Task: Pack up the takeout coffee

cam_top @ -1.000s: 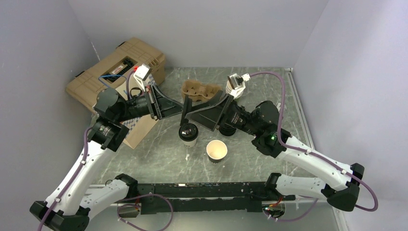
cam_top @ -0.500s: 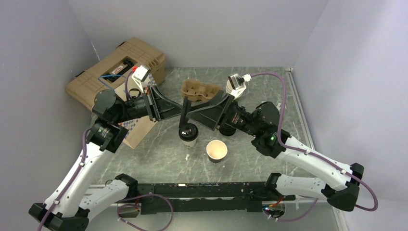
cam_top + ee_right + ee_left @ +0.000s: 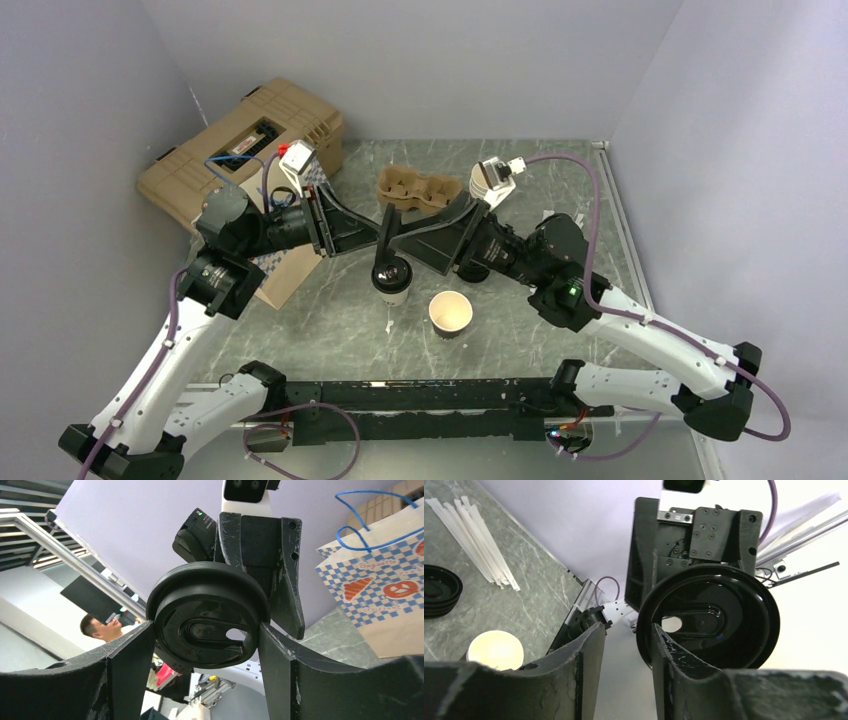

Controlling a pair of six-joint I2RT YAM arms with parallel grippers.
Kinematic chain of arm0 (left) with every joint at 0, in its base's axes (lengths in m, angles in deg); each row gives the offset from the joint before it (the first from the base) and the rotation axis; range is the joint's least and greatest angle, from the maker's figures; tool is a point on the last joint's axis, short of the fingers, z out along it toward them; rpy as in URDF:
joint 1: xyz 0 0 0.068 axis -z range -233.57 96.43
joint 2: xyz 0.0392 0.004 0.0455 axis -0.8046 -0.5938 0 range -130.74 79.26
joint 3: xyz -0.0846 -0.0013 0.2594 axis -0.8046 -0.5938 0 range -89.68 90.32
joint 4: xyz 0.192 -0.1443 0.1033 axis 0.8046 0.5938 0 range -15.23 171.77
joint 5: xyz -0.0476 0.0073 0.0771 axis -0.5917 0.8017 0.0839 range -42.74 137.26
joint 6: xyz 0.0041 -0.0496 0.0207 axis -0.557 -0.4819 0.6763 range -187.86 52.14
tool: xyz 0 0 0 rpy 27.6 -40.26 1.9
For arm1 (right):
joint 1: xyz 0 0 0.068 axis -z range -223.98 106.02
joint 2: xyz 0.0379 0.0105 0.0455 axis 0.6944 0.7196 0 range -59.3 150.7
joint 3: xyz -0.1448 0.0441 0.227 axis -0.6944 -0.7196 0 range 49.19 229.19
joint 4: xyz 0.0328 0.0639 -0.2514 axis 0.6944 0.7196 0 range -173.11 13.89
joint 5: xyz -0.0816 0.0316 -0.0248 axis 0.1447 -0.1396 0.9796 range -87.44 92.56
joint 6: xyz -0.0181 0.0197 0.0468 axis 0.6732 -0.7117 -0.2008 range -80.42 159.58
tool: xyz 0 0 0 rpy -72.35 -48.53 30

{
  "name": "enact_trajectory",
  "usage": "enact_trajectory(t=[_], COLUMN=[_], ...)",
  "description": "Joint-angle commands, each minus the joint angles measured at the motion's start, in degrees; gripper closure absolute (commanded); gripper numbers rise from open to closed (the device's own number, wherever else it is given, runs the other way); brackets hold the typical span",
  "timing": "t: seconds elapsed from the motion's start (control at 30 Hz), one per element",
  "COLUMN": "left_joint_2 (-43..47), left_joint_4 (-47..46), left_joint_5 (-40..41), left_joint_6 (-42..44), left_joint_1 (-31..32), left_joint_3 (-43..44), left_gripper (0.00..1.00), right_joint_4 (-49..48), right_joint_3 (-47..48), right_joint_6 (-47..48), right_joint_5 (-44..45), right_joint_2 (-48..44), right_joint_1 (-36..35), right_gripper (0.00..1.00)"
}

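The takeout coffee (image 3: pixel 392 279), a pale cup with a black lid on it, stands on the table below both grippers. Above it a loose black lid (image 3: pixel 385 235) is held on edge. My right gripper (image 3: pixel 394 243) is shut on this lid (image 3: pixel 207 622), one finger at each side of its rim. My left gripper (image 3: pixel 376 238) faces it from the other side. The left gripper (image 3: pixel 628 630) is open, and the lid (image 3: pixel 709 625) sits mostly beyond its right finger with only the rim edge in the gap.
An open lidless cup (image 3: pixel 451 312) stands right of the coffee. A brown cup carrier (image 3: pixel 420 187) lies behind the grippers. A checkered paper bag (image 3: pixel 285 268) and a tan case (image 3: pixel 245 135) are at the left. White sticks (image 3: pixel 474 540) and stacked black lids (image 3: pixel 439 592) lie on the table.
The left gripper's jaws have opened off the lid's rim. The right gripper's jaws have closed in onto the lid. Both arms have stayed almost where they were.
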Motion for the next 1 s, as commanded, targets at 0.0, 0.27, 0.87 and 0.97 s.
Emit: enact_trajectory(t=[0.0, 0.27, 0.87, 0.97], left_joint_2=[0.5, 1.5, 4.0, 4.9], left_joint_4=[5.8, 20.2, 43.4, 43.9], left_joint_5=[1.9, 8.3, 22.9, 23.5], left_joint_6=[4.3, 14.4, 36.2, 38.3], left_joint_1=[-0.1, -0.1, -0.2, -0.2], left_joint_3=[2.4, 8.3, 7.7, 5.5], left_gripper=[0.53, 0.41, 0.39, 0.39], right_joint_4=[1.5, 21.5, 75.0, 79.7], right_joint_3=[2.2, 4.5, 22.6, 23.9], right_joint_6=[3.9, 12.0, 30.2, 31.5], right_joint_5=[3.1, 11.6, 26.3, 26.8], right_joint_2=[-4.4, -8.3, 2.8, 6.2], right_joint_1=[-0.4, -0.4, -0.4, -0.4], right_gripper=[0.44, 0.46, 0.49, 0.51])
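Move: The right hand already holds the black lid; the open cup it goes to stands about 3 cm ahead, 11 cm right and 37 cm below. From that cup, the lidded cup is roughly 10 cm farther out and 12 cm left; the lid stack is some 19 cm farther out and 7 cm right. The left hand has the open cup about 3 cm ahead, 13 cm right and 34 cm below. Tipping steeply down, the right hand lowers its lid 15 cm, rightward towards the open cup; left opens wider, withdraws. ##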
